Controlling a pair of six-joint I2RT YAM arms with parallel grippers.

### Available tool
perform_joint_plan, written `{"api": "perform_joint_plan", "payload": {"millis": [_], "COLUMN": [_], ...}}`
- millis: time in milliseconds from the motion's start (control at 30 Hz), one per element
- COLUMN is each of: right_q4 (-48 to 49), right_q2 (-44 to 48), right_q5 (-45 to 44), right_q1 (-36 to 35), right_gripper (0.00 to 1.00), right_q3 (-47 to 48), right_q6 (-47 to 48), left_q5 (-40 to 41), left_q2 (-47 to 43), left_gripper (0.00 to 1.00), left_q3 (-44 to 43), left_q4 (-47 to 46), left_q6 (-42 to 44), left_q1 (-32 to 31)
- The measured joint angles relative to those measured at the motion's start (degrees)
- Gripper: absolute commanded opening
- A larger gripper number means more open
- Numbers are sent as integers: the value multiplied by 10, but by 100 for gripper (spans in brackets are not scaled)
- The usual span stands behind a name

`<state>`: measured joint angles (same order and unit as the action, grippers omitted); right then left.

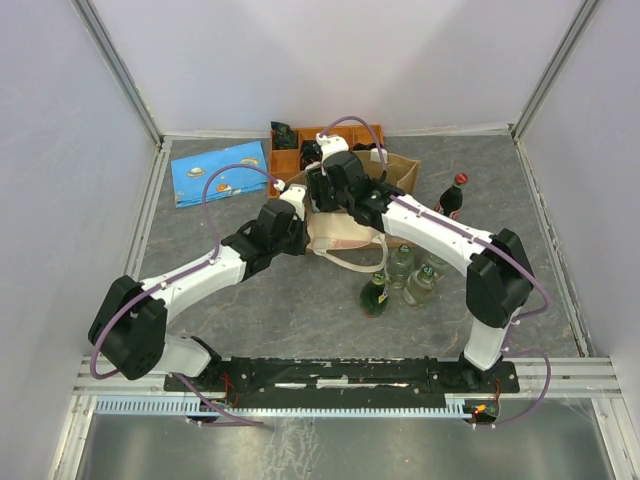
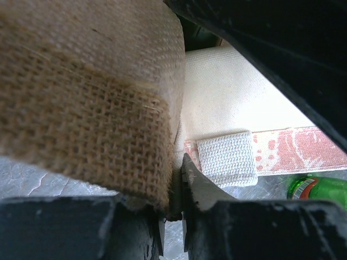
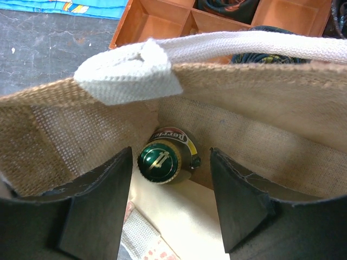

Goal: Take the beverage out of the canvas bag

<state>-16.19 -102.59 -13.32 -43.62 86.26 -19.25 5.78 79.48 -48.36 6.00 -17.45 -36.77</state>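
The canvas bag (image 1: 350, 238) lies near the table's middle, its tan weave (image 2: 81, 108) filling the left wrist view. My left gripper (image 1: 303, 212) (image 2: 176, 162) is shut on the bag's rim, holding the mouth up. My right gripper (image 1: 325, 185) (image 3: 171, 154) is open at the bag's mouth, fingers apart on either side of the opening. Deep inside the bag (image 3: 260, 135) lies the beverage (image 3: 158, 162), a green-capped glass bottle with its cap facing the camera. It touches neither finger. A cream handle (image 3: 217, 49) crosses the top of the mouth.
The orange compartment tray (image 1: 300, 150) (image 3: 162, 21) stands just behind the bag. A blue packet (image 1: 218, 172) lies at the back left. A red-capped bottle (image 1: 452, 195) stands to the right of the bag, and green-capped bottles stand in front of the bag.
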Motion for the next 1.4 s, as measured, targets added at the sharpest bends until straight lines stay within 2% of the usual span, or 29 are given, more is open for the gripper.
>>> {"api": "perform_joint_plan", "payload": {"millis": [133, 267, 300, 400, 667, 867, 1200, 1400], "right_q4": [12, 24, 24, 29, 31, 3, -72, -132], "right_q2": [-15, -33, -35, -38, -37, -14, 103, 198], "right_q5": [3, 9, 9, 6, 11, 5, -29, -34], "right_q1": [7, 11, 11, 13, 14, 14, 12, -27], "right_gripper": [56, 38, 31, 1, 0, 0, 0, 0], "right_q3": [0, 0, 0, 0, 0, 0, 62, 103], "right_q6": [-5, -12, -12, -15, 5, 57, 131, 156], "left_q5": [0, 1, 1, 1, 1, 1, 2, 2], "left_q2": [0, 0, 0, 0, 0, 0, 0, 7], "left_gripper": [3, 3, 3, 3, 3, 3, 3, 3], "left_q3": [0, 0, 0, 0, 0, 0, 0, -7], "left_q4": [0, 0, 0, 0, 0, -1, -1, -1], "left_q6": [0, 0, 0, 0, 0, 0, 0, 0], "left_q1": [0, 0, 0, 0, 0, 0, 0, 0]}}
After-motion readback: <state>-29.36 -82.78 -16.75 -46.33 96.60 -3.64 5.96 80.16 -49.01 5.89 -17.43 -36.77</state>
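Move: The green bottle still in the bag has its middle about 3 cm ahead of the open right hand and some 8 cm below. The orange tray lies about 12 cm ahead and 2 cm left. The green bottle already out stands some 20 cm back and 10 cm right, the nearest clear bottle about 14 cm back and 15 cm right. From the left hand, still pinching the bag's side, the bagged bottle is roughly 10 cm ahead, 4 cm right and 3 cm lower. The right hand dips, closes on the green bottle's top and lifts it some 20 cm, veering right and back. ##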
